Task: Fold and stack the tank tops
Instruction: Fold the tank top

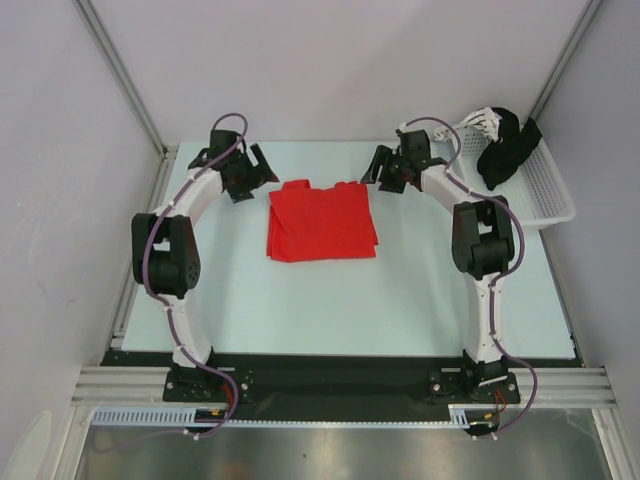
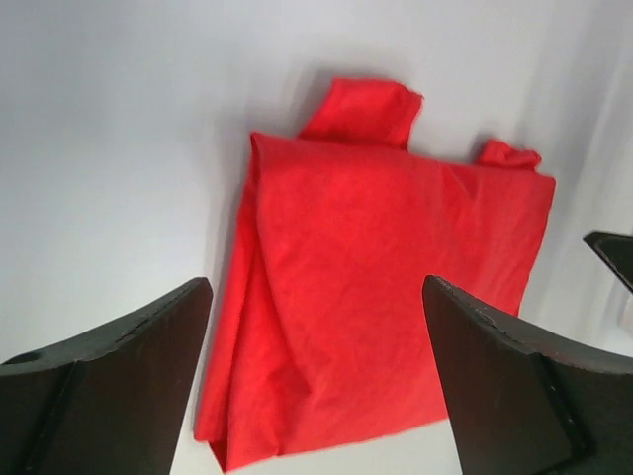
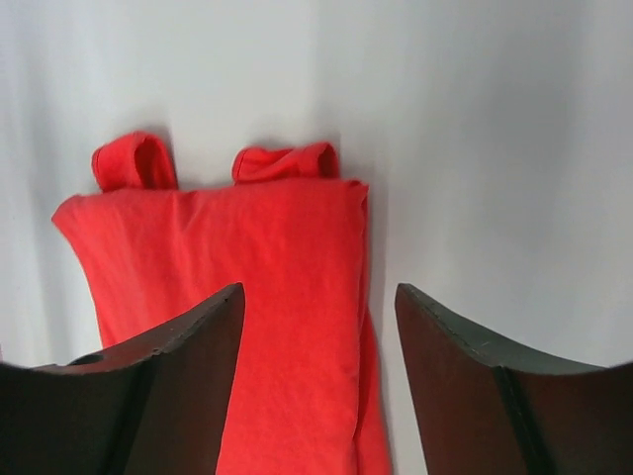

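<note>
A bright red tank top (image 1: 322,222) lies folded into a rough rectangle on the table's far middle, its two shoulder straps poking out at the far edge. My left gripper (image 1: 258,170) hovers just off its far left corner, open and empty; its wrist view looks down on the red tank top (image 2: 386,297) between the spread fingers (image 2: 129,376). My right gripper (image 1: 382,172) hangs off the far right corner, also open and empty, with the red tank top (image 3: 247,267) and both straps below its fingers (image 3: 465,386).
A white mesh basket (image 1: 548,195) stands at the back right, with black and white garments (image 1: 505,145) draped in it. Grey walls close in on both sides. The pale table (image 1: 330,310) stretches between the fold and the arm bases.
</note>
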`<state>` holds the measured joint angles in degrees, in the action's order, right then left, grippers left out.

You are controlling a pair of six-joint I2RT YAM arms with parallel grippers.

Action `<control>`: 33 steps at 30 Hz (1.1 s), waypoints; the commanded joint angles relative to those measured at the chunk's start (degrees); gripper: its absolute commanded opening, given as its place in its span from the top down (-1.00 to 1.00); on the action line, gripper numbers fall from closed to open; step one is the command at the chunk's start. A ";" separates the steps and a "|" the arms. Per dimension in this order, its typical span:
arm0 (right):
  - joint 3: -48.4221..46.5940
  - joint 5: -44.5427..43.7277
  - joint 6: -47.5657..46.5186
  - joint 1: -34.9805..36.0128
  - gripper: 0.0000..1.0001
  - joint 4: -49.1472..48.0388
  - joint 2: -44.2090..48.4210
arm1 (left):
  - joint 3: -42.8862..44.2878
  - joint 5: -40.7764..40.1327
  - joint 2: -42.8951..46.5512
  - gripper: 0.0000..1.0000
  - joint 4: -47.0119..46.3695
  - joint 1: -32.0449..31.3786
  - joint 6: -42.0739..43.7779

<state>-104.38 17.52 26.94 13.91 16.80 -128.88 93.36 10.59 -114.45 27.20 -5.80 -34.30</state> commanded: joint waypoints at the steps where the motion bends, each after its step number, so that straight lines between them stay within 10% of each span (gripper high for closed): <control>1: 1.98 2.70 -2.15 1.37 -0.41 -0.20 6.09 | -2.74 -1.00 5.12 -0.87 0.04 -3.94 4.06; 13: 12.09 -5.21 -5.14 4.63 -0.26 2.10 9.44 | -12.14 -5.05 3.63 -0.43 -0.66 -6.41 4.16; 19: 12.27 -5.47 -4.09 5.07 0.04 1.66 7.15 | -14.96 -5.67 3.01 0.13 -1.62 -6.50 3.89; 26: 11.83 -6.79 -2.68 5.16 0.39 0.87 4.52 | -19.80 -4.44 2.49 0.21 -5.32 -6.94 3.28; 31: 10.95 -8.55 -2.42 5.16 0.72 1.48 3.37 | -21.02 -7.33 2.21 0.99 -4.44 -6.85 3.90; 33: 10.95 -8.73 -2.33 4.90 0.80 1.57 3.28 | -21.90 -8.65 3.71 0.99 -5.05 -6.68 3.81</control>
<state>-91.94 10.61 24.43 18.79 18.83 -125.43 73.17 4.99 -111.83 23.49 -12.36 -31.03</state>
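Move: The spot on the tank top's left edge lies about 9 cm back, 2 cm right and 10 cm below the left hand; its left strap bump is about 1 cm ahead and 7 cm right, same depth. From the right hand, the right-edge spot is roughly 7 cm back, 1 cm left and 6 cm below, the right strap bump about 1 cm back and 5 cm left, at that depth. Both hands draw back and sink, left some 10 cm each, right about 6, closing to pinch the side edges. ##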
